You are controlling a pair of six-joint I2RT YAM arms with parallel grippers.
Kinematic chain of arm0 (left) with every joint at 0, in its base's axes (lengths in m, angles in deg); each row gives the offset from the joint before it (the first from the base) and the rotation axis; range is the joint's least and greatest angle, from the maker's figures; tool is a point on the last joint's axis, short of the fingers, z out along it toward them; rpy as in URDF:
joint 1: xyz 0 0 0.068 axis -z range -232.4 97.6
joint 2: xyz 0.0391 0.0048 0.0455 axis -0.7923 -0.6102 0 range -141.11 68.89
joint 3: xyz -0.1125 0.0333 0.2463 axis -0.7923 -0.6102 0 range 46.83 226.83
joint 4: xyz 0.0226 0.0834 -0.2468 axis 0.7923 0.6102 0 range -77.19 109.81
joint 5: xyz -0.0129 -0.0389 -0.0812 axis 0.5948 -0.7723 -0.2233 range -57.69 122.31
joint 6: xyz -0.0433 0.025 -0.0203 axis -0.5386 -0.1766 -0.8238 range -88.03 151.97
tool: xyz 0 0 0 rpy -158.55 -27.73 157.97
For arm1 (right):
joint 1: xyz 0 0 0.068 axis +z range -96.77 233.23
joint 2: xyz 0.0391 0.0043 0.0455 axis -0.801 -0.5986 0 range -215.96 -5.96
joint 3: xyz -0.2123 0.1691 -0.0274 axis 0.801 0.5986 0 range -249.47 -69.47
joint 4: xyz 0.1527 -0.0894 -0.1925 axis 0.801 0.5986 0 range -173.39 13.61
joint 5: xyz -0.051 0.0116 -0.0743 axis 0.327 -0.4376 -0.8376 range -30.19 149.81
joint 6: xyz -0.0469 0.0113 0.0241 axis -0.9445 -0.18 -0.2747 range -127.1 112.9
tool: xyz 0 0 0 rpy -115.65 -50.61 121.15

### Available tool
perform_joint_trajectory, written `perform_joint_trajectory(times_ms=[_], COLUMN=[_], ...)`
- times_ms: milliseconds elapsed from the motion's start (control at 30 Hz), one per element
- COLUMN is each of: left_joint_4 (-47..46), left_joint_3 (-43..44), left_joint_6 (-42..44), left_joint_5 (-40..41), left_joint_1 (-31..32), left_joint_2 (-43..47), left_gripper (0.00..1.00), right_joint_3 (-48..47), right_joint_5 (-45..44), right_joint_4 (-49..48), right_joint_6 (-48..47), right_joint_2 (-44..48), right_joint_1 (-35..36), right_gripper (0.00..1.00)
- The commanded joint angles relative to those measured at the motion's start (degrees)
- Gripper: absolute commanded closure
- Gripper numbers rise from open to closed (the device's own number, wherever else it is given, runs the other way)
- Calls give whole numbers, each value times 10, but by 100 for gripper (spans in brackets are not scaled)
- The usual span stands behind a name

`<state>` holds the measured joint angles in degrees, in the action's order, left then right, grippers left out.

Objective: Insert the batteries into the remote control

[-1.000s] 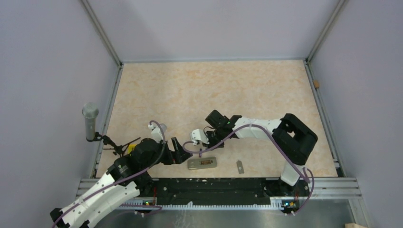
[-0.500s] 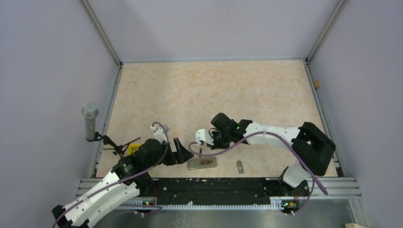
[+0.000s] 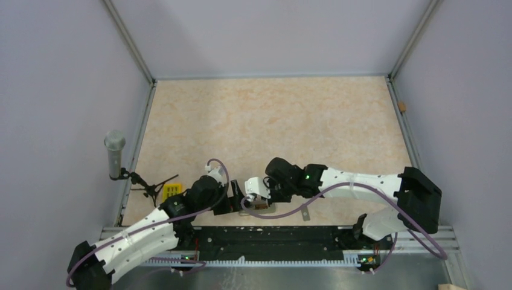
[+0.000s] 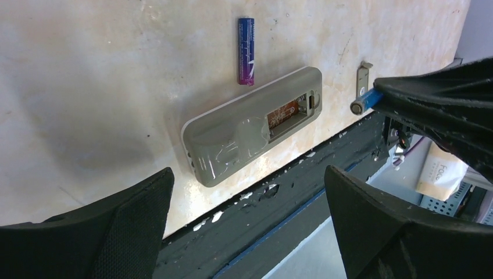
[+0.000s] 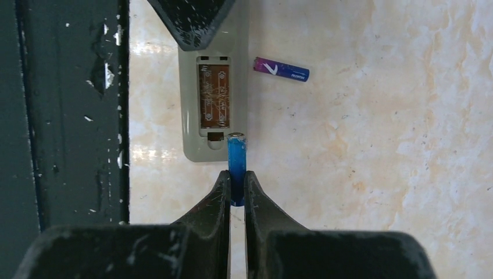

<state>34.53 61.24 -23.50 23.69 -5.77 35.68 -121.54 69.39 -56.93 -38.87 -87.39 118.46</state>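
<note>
The remote control [image 4: 232, 139] lies grey back up by the table's front edge, its battery compartment [image 4: 288, 113] open and empty. In the right wrist view the remote [image 5: 212, 148] is just ahead of my fingers. My right gripper [image 5: 235, 180] is shut on one blue battery [image 5: 236, 160], held just above the remote's compartment end; the battery also shows in the left wrist view [image 4: 363, 102]. The other battery [image 4: 246, 42] lies loose on the table beside the remote, also in the right wrist view [image 5: 281, 69]. My left gripper [image 4: 249, 171] is open, its jaws astride the remote's other end. In the top view both grippers [image 3: 232, 196] [image 3: 256, 190] crowd over the remote.
The small grey cover piece [image 3: 305, 212] lies right of the remote, also seen in the left wrist view [image 4: 362, 75]. A yellow block [image 3: 171, 191] and a microphone on a stand [image 3: 114, 154] are at the left. The black front rail [image 3: 272, 235] runs just below the remote.
My right gripper has come up and toward the front edge with the battery, to over the remote. My left arm has come down to the remote.
</note>
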Motion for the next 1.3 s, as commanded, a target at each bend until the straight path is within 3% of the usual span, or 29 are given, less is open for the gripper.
perform_joint_trajectory(times_ms=[0,267,700,1033,1267], left_joint_4=[-81,-153,-179,-22,29], left_joint_3=[-8,-2,77,141,144], left_joint_6=[-5,-13,3,38,28], left_joint_5=[-36,-62,-68,43,120], left_joint_1=[1,1,1,2,1], left_joint_2=[-46,-137,-276,-213,-168], left_gripper=[2,3,5,3,3], right_joint_3=[8,10,-7,-28,-35], right_joint_5=[-20,-36,-49,-73,-66], right_joint_4=[14,36,59,51,39], right_joint_6=[42,83,99,159,180], right_joint_2=[35,45,35,-3,-18], right_joint_1=[18,36,36,36,36], right_gripper=[100,100,100,100,100])
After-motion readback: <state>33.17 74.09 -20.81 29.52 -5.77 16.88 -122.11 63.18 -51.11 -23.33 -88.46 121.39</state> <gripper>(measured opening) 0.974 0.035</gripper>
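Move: My right hand already holds the blue battery, and the open compartment of the remote control lies about 4 cm to its left, 2 cm back and 6 cm below. From there the purple battery lies some 3 cm ahead and 6 cm left, and the small cover some 10 cm right and 4 cm back. For my open left hand, the remote's middle is about 6 cm right, 2 cm ahead and 4 cm below, with the purple battery 5 cm beyond it. With my right hand I keep the blue battery pinched, draw back about 2 cm, then slide right some 2.5 cm while turning about 15 degrees clockwise, and finally sink nearly 2 cm to bring the battery's tip over the compartment's right end. My left hand, fingers staying wide open, sweeps low about 4.5 cm right along the remote and bears forward, then lifts about 3 cm and backs off leftwards. ##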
